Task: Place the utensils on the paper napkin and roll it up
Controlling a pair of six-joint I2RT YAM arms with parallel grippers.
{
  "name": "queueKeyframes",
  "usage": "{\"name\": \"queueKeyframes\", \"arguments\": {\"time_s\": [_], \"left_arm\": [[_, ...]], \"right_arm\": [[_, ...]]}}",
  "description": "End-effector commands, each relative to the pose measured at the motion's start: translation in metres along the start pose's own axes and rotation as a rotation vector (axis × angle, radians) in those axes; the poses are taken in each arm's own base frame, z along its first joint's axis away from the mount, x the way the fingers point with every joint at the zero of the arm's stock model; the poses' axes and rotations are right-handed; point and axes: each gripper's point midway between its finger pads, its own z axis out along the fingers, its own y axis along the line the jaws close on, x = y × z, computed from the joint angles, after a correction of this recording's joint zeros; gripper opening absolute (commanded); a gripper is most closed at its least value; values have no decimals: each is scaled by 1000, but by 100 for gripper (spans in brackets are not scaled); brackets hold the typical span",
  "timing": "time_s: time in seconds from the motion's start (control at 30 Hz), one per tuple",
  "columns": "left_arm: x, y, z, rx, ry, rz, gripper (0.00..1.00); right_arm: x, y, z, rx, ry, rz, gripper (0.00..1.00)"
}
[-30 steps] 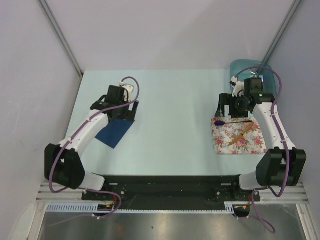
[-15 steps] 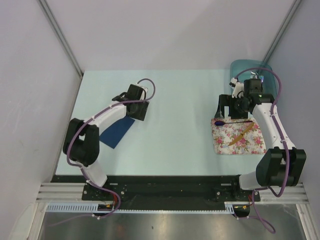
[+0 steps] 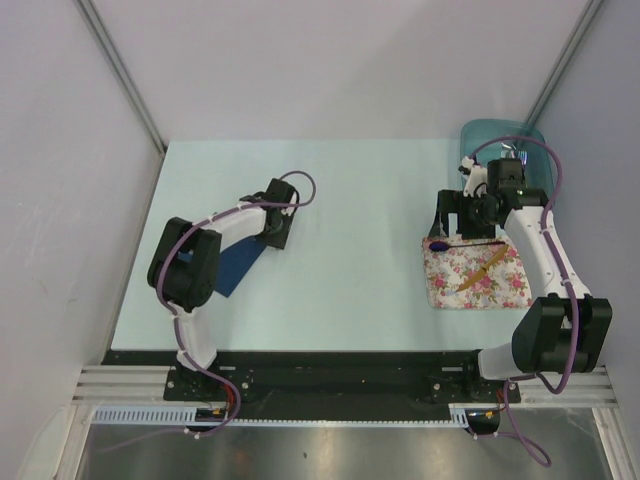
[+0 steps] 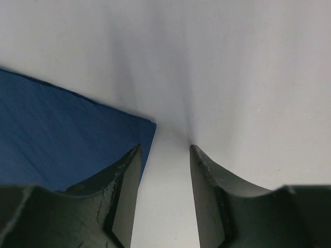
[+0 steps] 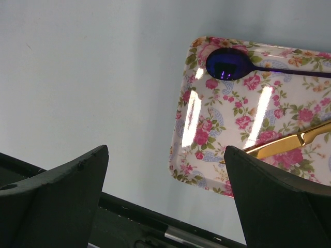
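Observation:
The dark blue paper napkin (image 3: 232,265) lies flat on the left of the table; its corner (image 4: 62,134) reaches my left finger in the left wrist view. My left gripper (image 3: 276,228) (image 4: 164,147) hovers low at that far right corner, jaws partly narrowed, a sliver of napkin and bare table between them. A purple-bowled spoon (image 3: 440,243) (image 5: 227,63) and a tan knife (image 3: 485,268) (image 5: 289,143) rest on the floral tray (image 3: 500,292) (image 5: 217,134). My right gripper (image 3: 452,218) (image 5: 165,147) hangs wide open over the tray's far left edge, holding nothing.
A teal translucent object (image 3: 480,140) stands at the back right corner behind the right arm. Grey walls close in both sides and the back. The black mounting rail (image 3: 340,372) runs along the near edge.
My left arm has swung right and its elbow has folded inward, bringing the gripper to the napkin's corner, and its jaws have narrowed. The right arm has not moved.

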Motion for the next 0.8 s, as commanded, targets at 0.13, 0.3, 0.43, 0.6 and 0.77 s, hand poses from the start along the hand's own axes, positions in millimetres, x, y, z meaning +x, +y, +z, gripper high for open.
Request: {"name": "queueKeyframes", "arguments": {"time_s": [0.13, 0.3, 0.43, 0.6, 0.77], "left_arm": [[-10, 24, 17, -27, 11, -99, 44], [-1, 24, 25, -10, 40, -94, 37], [1, 20, 26, 13, 53, -88, 22], [-4, 9, 0, 95, 37, -132, 0], [-1, -25, -45, 256, 36, -195, 0]], "right_arm": [[2, 3, -2, -7, -1, 4, 100], [1, 3, -1, -7, 2, 5, 100], [0, 3, -1, -7, -1, 4, 100], [0, 3, -3, -10, -3, 5, 100], [0, 6, -3, -21, -8, 4, 100]]}}
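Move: The blue napkin's right-hand corner lies just ahead of the left hand, about 3 cm forward, 2 cm left and 1 cm lower. The napkin's middle is roughly 12 cm to the left of this hand, about level with it fore and aft. From the idle right hand, the same corner is some 33 cm left, 4 cm ahead and 15 cm below. Left hand slides 3 cm forward-left onto the napkin's corner, shuts its half-open fingers, then draws back-right 2–3 cm. ##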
